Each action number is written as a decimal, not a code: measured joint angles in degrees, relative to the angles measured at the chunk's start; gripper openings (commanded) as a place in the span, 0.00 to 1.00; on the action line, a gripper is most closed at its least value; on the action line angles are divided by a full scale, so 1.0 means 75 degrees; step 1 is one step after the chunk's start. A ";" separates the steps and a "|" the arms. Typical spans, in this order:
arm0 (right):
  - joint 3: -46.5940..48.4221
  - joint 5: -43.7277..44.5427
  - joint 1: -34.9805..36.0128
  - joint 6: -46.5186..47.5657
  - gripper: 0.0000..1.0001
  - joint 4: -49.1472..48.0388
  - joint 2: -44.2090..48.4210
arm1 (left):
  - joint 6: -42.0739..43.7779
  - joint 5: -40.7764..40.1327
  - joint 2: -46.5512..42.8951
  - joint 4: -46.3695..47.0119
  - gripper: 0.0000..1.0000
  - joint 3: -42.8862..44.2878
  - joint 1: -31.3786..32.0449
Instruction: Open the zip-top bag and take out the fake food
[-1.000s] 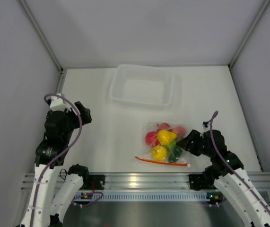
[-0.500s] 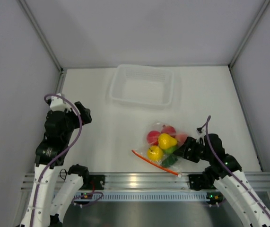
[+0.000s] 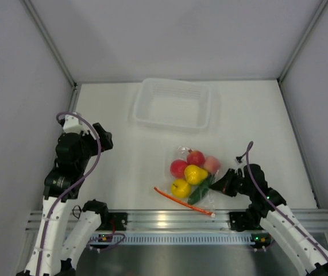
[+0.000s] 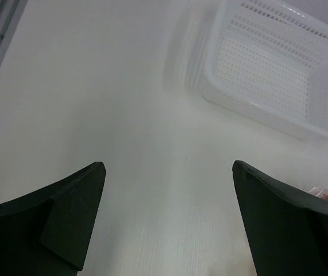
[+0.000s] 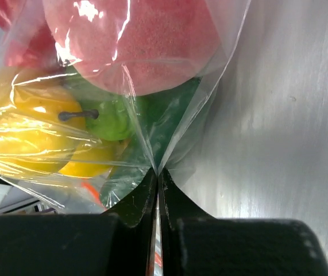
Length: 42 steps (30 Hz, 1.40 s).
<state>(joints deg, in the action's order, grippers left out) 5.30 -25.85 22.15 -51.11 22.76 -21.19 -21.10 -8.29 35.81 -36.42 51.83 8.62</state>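
Observation:
The zip-top bag lies on the table at centre right, its orange-red zip strip running diagonally along the near edge. Inside is the fake food: a red fruit, a pink one, a yellow one and a dark green cucumber. My right gripper is shut on the bag's clear plastic at its right side. In the right wrist view the fingertips pinch a fold of the bag below the pink fruit and a light-green fruit. My left gripper is open and empty at far left.
A translucent white basket stands behind the bag at the back centre; it also shows in the left wrist view. The left gripper hovers over bare white table. Grey walls close in three sides; a metal rail runs along the near edge.
My right gripper has pulled back toward the near edge while holding the bag. The bag has turned and shifted left, and the zip strip has swung from level to diagonal. The left arm has barely moved.

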 measured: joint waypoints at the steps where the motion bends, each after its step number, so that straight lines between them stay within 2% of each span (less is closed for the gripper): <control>1: 0.0000 0.0035 0.0003 -0.0050 0.00 -0.0111 -0.0067 | -0.0003 0.0061 0.0026 0.0000 0.98 0.0000 0.0000; 5: 0.0009 0.0294 0.0035 -0.0405 0.00 -0.0399 -0.0009 | -0.0090 0.0478 0.0154 0.0003 0.98 0.0000 0.0000; 10: 0.0440 0.0717 0.0032 -0.0525 0.00 -0.0353 0.0108 | -0.0309 0.1536 0.0364 0.0117 0.98 -0.0210 0.0000; 17: 0.2777 0.0938 0.0035 0.1093 0.00 0.0239 -0.1623 | -0.0638 0.3558 0.1037 0.0498 0.99 -0.0688 0.0064; 20: 0.3421 0.1099 0.0035 0.1510 0.00 0.0303 -0.2031 | -0.0688 0.3955 0.1110 0.0752 0.99 -0.0685 0.0560; 24: 0.4019 0.1180 0.0035 0.1868 0.00 0.0562 -0.2387 | -0.0542 0.3733 0.1297 0.1070 0.99 -0.0460 0.2404; 27: 0.4628 0.1241 0.0035 0.2017 0.00 0.0641 -0.2923 | -0.0254 0.2920 0.1690 0.1349 0.99 -0.0216 0.4316; 32: 0.4963 0.1253 0.0035 0.1684 0.00 0.0466 -0.3284 | 0.0714 0.0463 0.2139 0.2425 0.99 -0.0283 0.7761; 35: 0.4963 0.1300 0.0035 0.1230 0.00 0.0382 -0.3331 | 0.1600 -0.0784 0.2326 0.3634 0.99 -0.0653 0.9241; 38: 0.4963 0.1367 0.0038 0.0740 0.00 0.0166 -0.3381 | 0.2559 -0.1719 0.2731 0.5074 0.99 -0.1148 1.0031; 42: 0.4963 0.1376 0.0041 0.0230 0.00 -0.0189 -0.3483 | 0.3675 -0.2806 0.3815 0.6572 0.98 -0.1309 1.0558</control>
<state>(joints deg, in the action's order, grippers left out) 42.52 -15.53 22.46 -49.39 21.34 -47.31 6.46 -29.34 64.42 12.86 42.02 87.81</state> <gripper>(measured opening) 0.006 0.985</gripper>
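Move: The red zip strip lies about 34 cm right of the left hand, 16 back and 26 below. The right hand already pinches the clear bag's side; the bag's middle is some 10 cm left and 4 ahead, a little below. From that hand the strip is 13 left and 5 back, the green vegetable 5 left and 1 back, the peach straight ahead about 9. Right hand, still pinching, lifts the bag about 18 cm and forward; open left swings some 34 cm right towards it. ##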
